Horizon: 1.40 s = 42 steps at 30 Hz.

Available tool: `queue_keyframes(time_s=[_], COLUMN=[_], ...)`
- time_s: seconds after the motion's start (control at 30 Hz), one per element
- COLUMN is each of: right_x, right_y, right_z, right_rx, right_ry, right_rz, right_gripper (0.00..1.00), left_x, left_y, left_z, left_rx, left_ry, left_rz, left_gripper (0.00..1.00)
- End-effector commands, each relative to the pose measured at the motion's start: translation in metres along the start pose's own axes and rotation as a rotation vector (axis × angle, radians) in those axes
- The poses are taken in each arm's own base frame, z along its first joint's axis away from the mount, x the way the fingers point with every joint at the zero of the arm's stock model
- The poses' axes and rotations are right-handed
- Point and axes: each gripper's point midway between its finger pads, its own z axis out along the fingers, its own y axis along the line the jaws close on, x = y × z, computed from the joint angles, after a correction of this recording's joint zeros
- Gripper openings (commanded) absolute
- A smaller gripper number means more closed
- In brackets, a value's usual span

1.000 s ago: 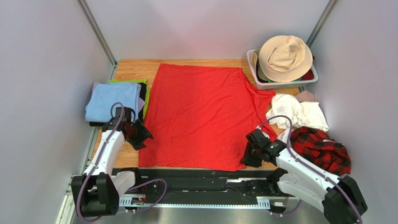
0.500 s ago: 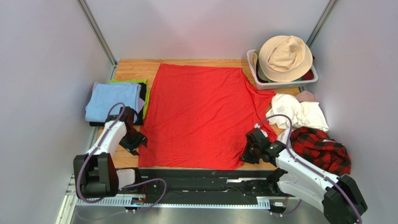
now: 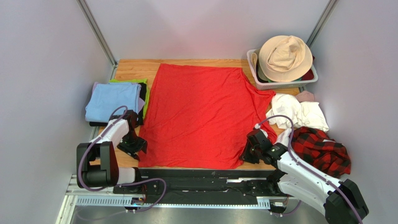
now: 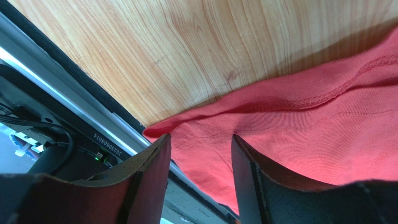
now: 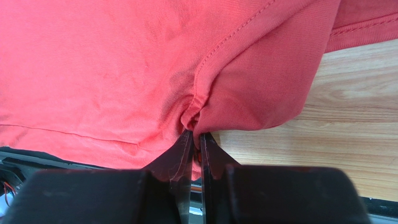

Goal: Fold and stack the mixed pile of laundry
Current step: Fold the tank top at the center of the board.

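Note:
The large red T-shirt (image 3: 201,112) lies spread flat over the middle of the wooden table. My left gripper (image 3: 132,144) is at its near left corner; in the left wrist view the left gripper (image 4: 200,137) stands open, its fingers straddling the red hem (image 4: 289,140) by the table edge. My right gripper (image 3: 247,153) is at the near right corner. In the right wrist view the right gripper (image 5: 195,134) is shut on a pinched fold of the T-shirt (image 5: 140,70). White cloths (image 3: 299,114), a plaid shirt (image 3: 322,149) and a small pink piece (image 3: 306,95) lie at the right.
A folded stack topped by a light blue cloth (image 3: 112,102) sits at the left edge. A white slatted basket (image 3: 280,84) with a beige hat (image 3: 285,56) stands at the back right. A black rail (image 4: 70,116) runs along the table's near edge.
The left gripper has swung down and nearer the table's near edge, to the shirt's near left corner. The right gripper has shut on the shirt's near right corner.

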Motion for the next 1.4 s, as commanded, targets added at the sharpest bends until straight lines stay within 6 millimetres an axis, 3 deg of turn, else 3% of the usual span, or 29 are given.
queue_keyframes(time_s=[0.0,0.1,0.13,0.17,0.23,0.33,0.47,0.6,0.67,0.8,0.87,1.13,1.37], right_x=[-0.005,-0.007,-0.007,-0.006,-0.006,-0.006,-0.005,-0.005,-0.005,-0.004,-0.003,-0.010,-0.028], right_y=[0.002,0.002,0.003,0.003,0.002,0.000,-0.001,-0.001,-0.001,-0.003,-0.004,0.003,0.023], right_z=[0.000,-0.001,-0.002,-0.002,-0.001,-0.001,-0.001,0.000,0.000,-0.001,-0.001,-0.013,-0.038], right_rx=[-0.012,-0.009,-0.010,-0.010,-0.007,0.004,0.004,0.003,0.004,0.008,0.009,-0.002,-0.036], right_ry=[-0.029,-0.036,-0.035,-0.035,-0.035,-0.034,-0.033,-0.034,-0.034,-0.034,-0.030,-0.043,-0.081], right_rz=[-0.014,-0.010,-0.009,-0.008,-0.006,-0.006,-0.003,-0.002,-0.006,-0.004,-0.004,-0.006,-0.042], right_gripper=[0.13,0.13,0.13,0.13,0.13,0.14,0.14,0.14,0.14,0.14,0.14,0.13,0.08], left_x=[-0.016,-0.020,-0.021,-0.020,-0.015,-0.012,-0.012,-0.013,-0.014,-0.020,-0.020,-0.017,-0.017], left_y=[-0.010,-0.014,-0.019,-0.021,-0.030,-0.030,-0.029,-0.028,-0.029,-0.027,-0.027,-0.029,-0.025], left_z=[-0.007,-0.004,-0.002,0.002,0.006,0.009,0.009,0.010,0.009,0.013,0.013,0.009,-0.016], left_rx=[0.007,-0.007,0.006,0.002,0.021,-0.005,-0.004,-0.009,-0.001,0.000,0.006,0.032,0.111], left_ry=[-0.069,-0.070,-0.072,-0.058,-0.037,-0.027,-0.035,-0.037,-0.045,-0.088,-0.090,-0.078,-0.129], left_rz=[-0.024,-0.020,-0.009,-0.004,0.010,0.010,0.010,0.008,0.005,0.012,0.013,0.071,0.061], left_gripper=[0.56,0.52,0.47,0.34,0.30,0.35,0.58,0.57,0.40,0.19,0.01,0.00,0.00])
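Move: The tank top's left edge, where I'll pinch it, lies about 2 cm ahead of my open left hand and 1 cm below. Its near-left corner is some 3 cm back and 2 cm to the left of that hand. The folded stack stands roughly 22 cm ahead and 11 cm left of it. From my right hand, already gripping the near-right edge, that left-edge spot is about 44 cm left and 4 cm ahead. My left hand eases forward about 2.5 cm and dips 1 cm onto the tank top's left edge just beyond the near corner. Its fingers half close, open again, then shut fully and pinch the hem. My right hand keeps its grip on the near-right edge, holds still, and at the end rises about 1.5 cm as my left begins lifting too. ##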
